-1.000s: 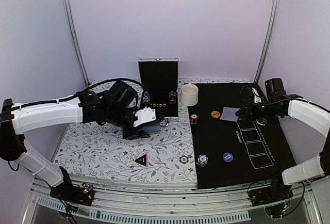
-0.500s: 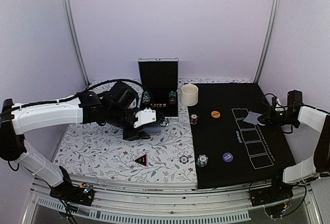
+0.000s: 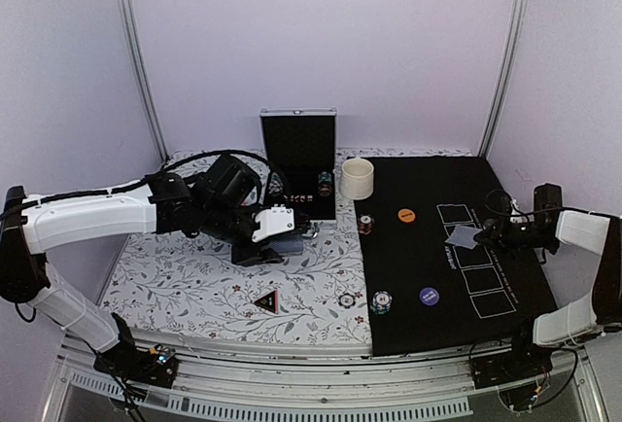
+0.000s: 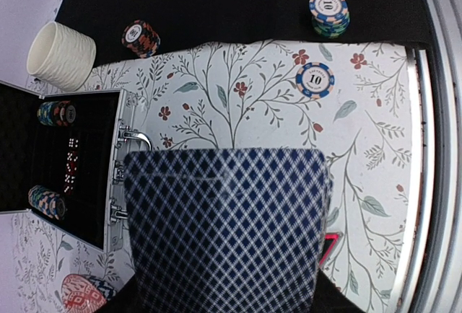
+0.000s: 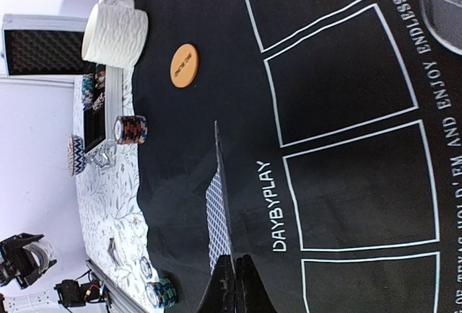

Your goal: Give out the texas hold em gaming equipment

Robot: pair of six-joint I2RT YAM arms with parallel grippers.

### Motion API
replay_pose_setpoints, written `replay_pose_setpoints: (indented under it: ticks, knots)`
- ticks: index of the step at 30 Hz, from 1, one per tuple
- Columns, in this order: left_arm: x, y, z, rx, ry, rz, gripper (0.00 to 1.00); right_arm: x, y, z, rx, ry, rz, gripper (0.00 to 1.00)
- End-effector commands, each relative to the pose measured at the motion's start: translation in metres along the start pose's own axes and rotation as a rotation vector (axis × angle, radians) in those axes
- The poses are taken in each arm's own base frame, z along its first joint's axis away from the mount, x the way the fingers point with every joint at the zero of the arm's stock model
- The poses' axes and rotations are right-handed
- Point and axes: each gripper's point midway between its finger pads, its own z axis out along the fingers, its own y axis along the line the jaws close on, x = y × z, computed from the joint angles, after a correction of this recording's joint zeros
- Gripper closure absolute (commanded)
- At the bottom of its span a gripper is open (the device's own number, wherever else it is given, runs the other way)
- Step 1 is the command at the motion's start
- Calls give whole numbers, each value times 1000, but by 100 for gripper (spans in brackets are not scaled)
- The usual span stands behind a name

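My left gripper [image 3: 284,235] hovers over the floral cloth, shut on a deck of playing cards [image 4: 224,234] whose blue diamond backs fill the left wrist view and hide the fingers. My right gripper [image 5: 233,264] is shut on a single playing card [image 5: 217,205], seen edge-on above the black mat [image 3: 418,257], beside the white card outlines [image 3: 468,259]. An orange disc [image 3: 406,215] and a dark blue disc [image 3: 429,296] lie on the mat. Chip stacks [image 3: 364,224] [image 3: 380,301] stand near the mat's left edge, with a lone chip [image 3: 346,299] and the triangle marker [image 3: 265,298] on the cloth.
A cream ribbed cup [image 3: 357,178] stands at the mat's far left corner. An open black case [image 3: 299,164] with chips and dice stands upright behind my left gripper. Metal frame posts rise at the back left and back right.
The right gripper carried its card from over the mat's middle out to the right, then back a little left and nearer, over the card outlines. The left arm has not moved.
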Motion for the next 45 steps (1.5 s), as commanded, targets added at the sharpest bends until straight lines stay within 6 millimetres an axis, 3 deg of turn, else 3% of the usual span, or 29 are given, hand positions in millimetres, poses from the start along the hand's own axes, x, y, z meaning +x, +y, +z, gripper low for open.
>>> replay_pose_setpoints:
  ticks: [1, 12, 18, 21, 27, 30, 36, 41, 45]
  knots:
    - [-6, -6, 1, 13, -18, 11, 48, 11, 22, 10, -67, 62, -41, 98]
    - [-5, -8, 2, 19, -14, 15, 48, 26, 73, 64, -160, 204, -130, 98]
    - [-4, -9, 3, 22, -12, 16, 48, 37, 87, 80, -183, 266, -136, 98]
    - [-4, -10, 3, 22, -12, 19, 48, 46, 87, 78, -160, 302, -144, 98]
    - [-5, -11, 2, 22, -14, 24, 48, 94, 89, 73, -143, 451, -191, 98]
    - [-5, -11, 2, 24, -14, 23, 48, 109, 94, 75, -162, 495, -217, 98]
    - [-5, -13, 4, 30, -9, 25, 48, 113, 87, 88, -121, 524, -230, 98]
    - [-4, -13, 4, 30, -8, 26, 48, 131, 88, 95, -119, 592, -267, 98]
    - [-4, -14, 4, 31, -10, 28, 48, 131, 76, 99, -52, 587, -268, 98]
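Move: Above the right side of the mat, the right hand holds a card by one end. The bare mat just beyond the blue-green chip stack lies about 22 cm to its left, 6 back and 9 below; the stack itself is some 26 left and 13 back, the purple button 14 left and 10 back, the orange button 15 left and 9 ahead. From the left hand, that bare spot is roughly 28 cm right and 3 back, 15 below. Swinging left across the mat, the right hand carries its pinched card about 17 cm towards the near-left corner with the blue-green chip stack. Over the second half the path bends back towards the robot and sinks, some 5 cm each, while the wrist turns counter-clockwise about 35 degrees; the shut fingers keep their hold. ##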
